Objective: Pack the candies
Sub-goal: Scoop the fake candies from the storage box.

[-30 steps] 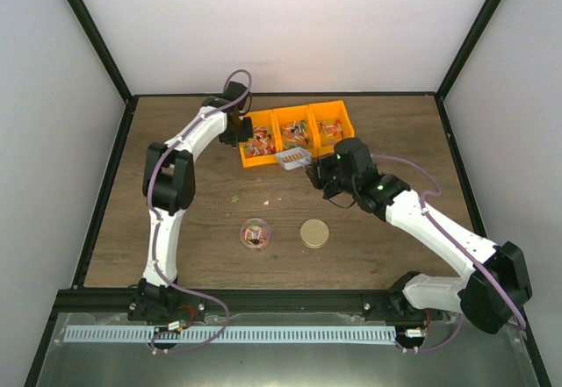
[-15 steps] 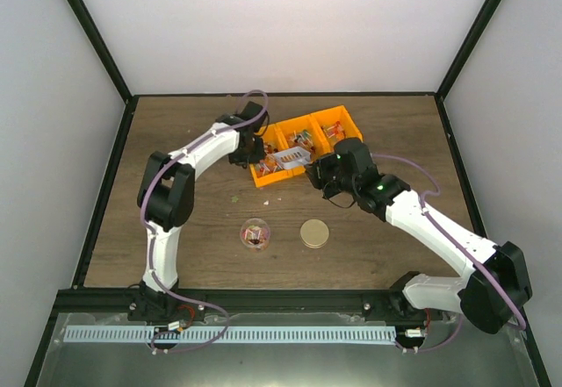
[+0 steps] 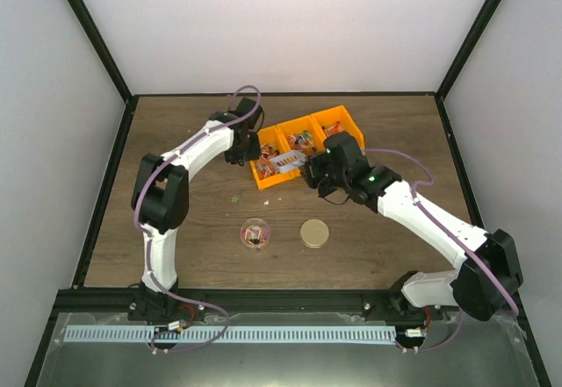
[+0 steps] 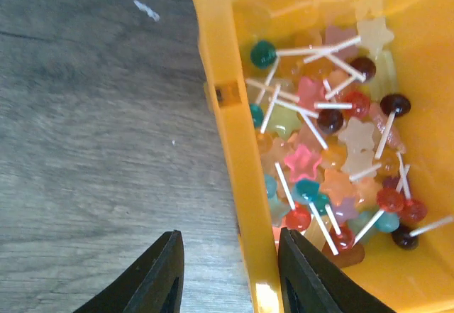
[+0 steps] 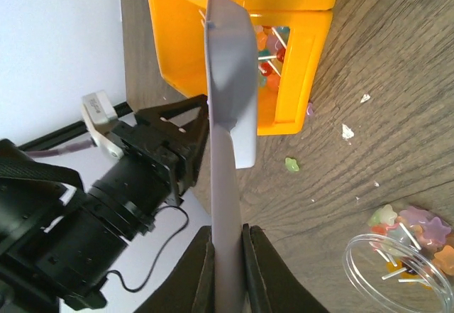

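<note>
The candies (image 4: 323,150) are small star and ball sweets on white sticks, heaped in the left compartment of the orange bin (image 3: 283,134). My left gripper (image 4: 228,236) stands open astride that bin's left wall (image 4: 225,114), one finger over the wood and the other inside against the wall. It is seen from above as left gripper (image 3: 246,146). My right gripper (image 5: 227,231) is shut on the handle of a pale grey scoop (image 5: 230,64), whose bowl hangs over the same compartment, scoop (image 3: 285,161). A few candies lie in a clear jar (image 3: 255,233).
The round gold lid (image 3: 314,232) lies on the wood right of the jar. Small candy bits (image 5: 291,163) are scattered on the table between bin and jar. The bin sits skewed, its left end toward the front. In the right wrist view the jar rim (image 5: 355,263) shows at bottom right.
The bin has been swung askew, its left end pulled forward. My left jaws have opened off its wall. The right gripper has barely moved the scoop.
</note>
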Controlling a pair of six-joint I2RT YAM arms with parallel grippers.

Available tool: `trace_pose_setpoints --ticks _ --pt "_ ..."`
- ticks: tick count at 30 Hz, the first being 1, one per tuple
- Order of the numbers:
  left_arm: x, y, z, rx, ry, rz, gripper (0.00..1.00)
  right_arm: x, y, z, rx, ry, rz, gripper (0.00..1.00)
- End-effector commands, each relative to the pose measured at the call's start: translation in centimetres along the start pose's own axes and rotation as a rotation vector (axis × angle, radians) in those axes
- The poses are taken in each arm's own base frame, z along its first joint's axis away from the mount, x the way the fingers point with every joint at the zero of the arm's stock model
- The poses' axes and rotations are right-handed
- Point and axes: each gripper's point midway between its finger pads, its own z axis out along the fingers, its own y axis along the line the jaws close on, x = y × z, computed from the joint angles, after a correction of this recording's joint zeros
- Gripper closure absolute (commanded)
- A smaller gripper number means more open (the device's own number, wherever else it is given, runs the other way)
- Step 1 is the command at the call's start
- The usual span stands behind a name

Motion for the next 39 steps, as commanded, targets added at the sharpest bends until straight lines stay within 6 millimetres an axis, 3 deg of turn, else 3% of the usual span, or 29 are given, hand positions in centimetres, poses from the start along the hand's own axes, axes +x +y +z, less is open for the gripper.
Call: trace_pose_setpoints --ticks 1,10,14,22,39 --pt "-3.2 0.4 -1.3 0.008 -0.075 -0.045 0.61 1.0 1.1 0.2 0.009 -0.01 -0.047 0.99" --pt "-6.9 1.2 0.3 -0.032 -0.1 -0.042 0.69 1.2 1.4 2.1 0.046 -0.028 -0.068 0.99" --pt "-6.6 1.2 1.4 -0.037 -0.067 -0.036 0.71 1.2 2.0 2.8 0.047 -0.032 -0.07 0.99" --pt "-5.8 1.1 1.8 -0.016 -0.053 -0.039 0.67 1.0 1.9 4.0 0.062 -0.042 -0.078 0.99" --pt "-5.8 0.7 3.6 -0.018 -0.02 -0.039 0.94 0.2 0.8 4.9 0.11 -0.071 -0.095 0.99"
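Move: For the empty left hand, the spot on the orange tray's left wall near its far corner is about 7 cm ahead, 1 cm left and slightly below; the left compartment's candies are roughly 5 cm right, 1 cm ahead and 4 cm down. For the right hand, holding the scoop, those candies are some 11 cm ahead, 12 cm left and 16 cm down; the round storage box is about 8 cm back, 13 cm left and 17 cm lower. The left hand comes to pinch the orange tray's left wall close to its far corner: up some 3 cm, about 7 cm forward along the wall, back down, then its half-open fingers close on the rim. Meanwhile the right hand, keeping its grip on the scoop, carries the scoop head left about 3.5 cm, a little forward and down, farther over the left compartment, rolling slightly. ##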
